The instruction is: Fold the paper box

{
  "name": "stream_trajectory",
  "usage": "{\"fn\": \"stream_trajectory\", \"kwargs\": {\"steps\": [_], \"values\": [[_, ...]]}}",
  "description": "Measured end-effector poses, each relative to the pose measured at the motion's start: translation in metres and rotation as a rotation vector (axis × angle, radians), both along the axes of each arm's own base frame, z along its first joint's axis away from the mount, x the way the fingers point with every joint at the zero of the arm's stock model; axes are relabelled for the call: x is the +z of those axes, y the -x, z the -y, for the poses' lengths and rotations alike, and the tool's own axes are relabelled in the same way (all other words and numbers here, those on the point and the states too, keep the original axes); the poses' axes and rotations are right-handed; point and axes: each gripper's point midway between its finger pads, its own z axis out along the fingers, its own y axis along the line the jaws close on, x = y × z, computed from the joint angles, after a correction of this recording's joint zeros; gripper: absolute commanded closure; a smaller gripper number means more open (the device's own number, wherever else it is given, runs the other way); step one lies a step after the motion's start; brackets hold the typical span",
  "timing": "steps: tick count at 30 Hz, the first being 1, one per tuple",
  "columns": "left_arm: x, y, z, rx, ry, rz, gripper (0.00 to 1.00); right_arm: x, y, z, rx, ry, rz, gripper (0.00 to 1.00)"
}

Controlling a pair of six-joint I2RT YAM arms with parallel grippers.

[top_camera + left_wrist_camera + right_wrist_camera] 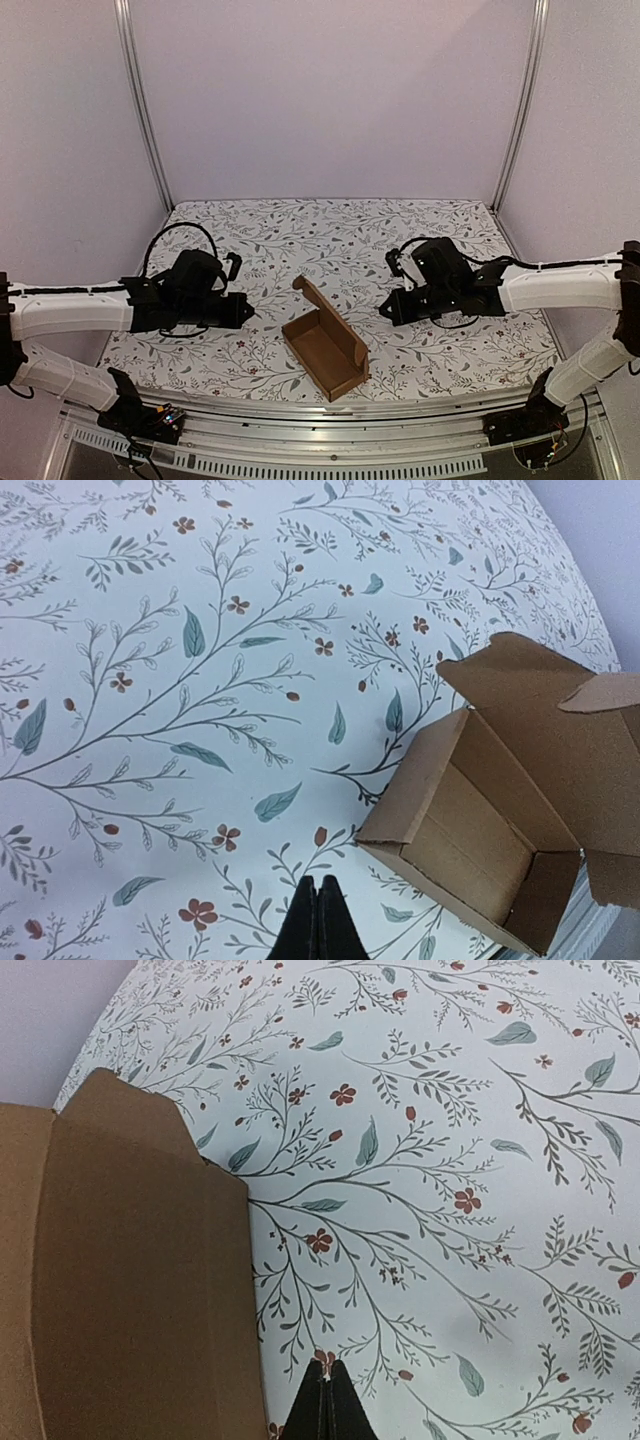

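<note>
The paper box (pixel 325 345) is a plain brown cardboard tray with its walls standing and its lid flap raised at the far side, lying near the table's front middle. In the left wrist view the paper box (pixel 500 820) shows its open inside at the right. From the right wrist the paper box (pixel 120 1290) fills the left side as a flat brown panel. My left gripper (pixel 247 310) hovers left of the box, shut and empty; its fingertips (pixel 318 885) press together over the cloth. To the box's right hangs my right gripper (pixel 383 311), shut with nothing in it, fingertips (pixel 325 1372) closed.
A floral-patterned cloth (pixel 250 240) covers the table. Pale walls and two aluminium posts (pixel 145 110) bound the back and sides. A metal rail (pixel 330 440) runs along the near edge, close to the box's front corner.
</note>
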Motion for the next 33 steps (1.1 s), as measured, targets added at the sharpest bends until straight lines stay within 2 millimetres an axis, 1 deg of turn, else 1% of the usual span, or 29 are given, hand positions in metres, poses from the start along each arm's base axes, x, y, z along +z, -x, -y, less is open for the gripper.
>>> {"fn": "stream_trajectory", "kwargs": {"steps": [2,4,5,8,11,13,16,19,21,28,33], "values": [[-0.005,-0.006,0.002,0.000,0.006,-0.009,1.00,0.010,0.013,0.013,-0.003,-0.024,0.005,1.00],[-0.015,-0.011,0.006,-0.008,0.011,-0.032,1.00,0.011,0.030,0.023,-0.003,-0.046,-0.011,1.00],[-0.019,-0.012,0.008,-0.013,0.010,-0.041,1.00,0.007,0.038,0.027,-0.004,-0.050,-0.030,1.00],[-0.031,-0.020,0.020,-0.035,0.026,-0.068,1.00,-0.014,0.064,0.038,0.003,-0.041,-0.108,1.00],[-0.033,-0.031,0.034,-0.053,0.056,-0.071,1.00,-0.031,0.087,0.045,0.008,-0.045,-0.188,1.00],[-0.033,-0.040,0.045,-0.066,0.082,-0.067,1.00,-0.036,0.098,0.045,0.011,-0.055,-0.228,1.00],[-0.034,-0.048,0.057,-0.084,0.115,-0.063,1.00,-0.038,0.109,0.037,0.027,-0.092,-0.272,1.00],[-0.038,-0.050,0.065,-0.102,0.137,-0.071,1.00,-0.039,0.115,0.021,0.049,-0.136,-0.307,1.00],[-0.042,-0.049,0.067,-0.112,0.144,-0.083,1.00,-0.044,0.118,0.013,0.059,-0.152,-0.332,1.00],[-0.059,-0.042,0.076,-0.142,0.174,-0.141,1.00,-0.068,0.131,-0.011,0.094,-0.151,-0.426,1.00],[-0.064,-0.035,0.077,-0.154,0.196,-0.166,1.00,-0.077,0.138,-0.031,0.125,-0.167,-0.464,1.00]]}}
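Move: The box stands open between the closed grippers. Its tray's middle is about 12 cm left of the right hand, 6 cm back and 7 cm lower; from the left hand it is some 15 cm right, 6 cm back and 7 cm lower. The near right corner lies about 3 cm left of and 12 cm back from the right hand, 7 cm below. The far left corner is about level with the left hand, 6 cm right, 6 cm lower. Back some 14 cm and down about 8, the right hand swings wide to the right, then in left to the box's near right corner, its fingers tipping roughly 30 degrees steeper. The left hand goes right, down and forward, easing slightly back late as it sinks beside the far left end wall. Both grippers stay shut; contact can't be made out. ##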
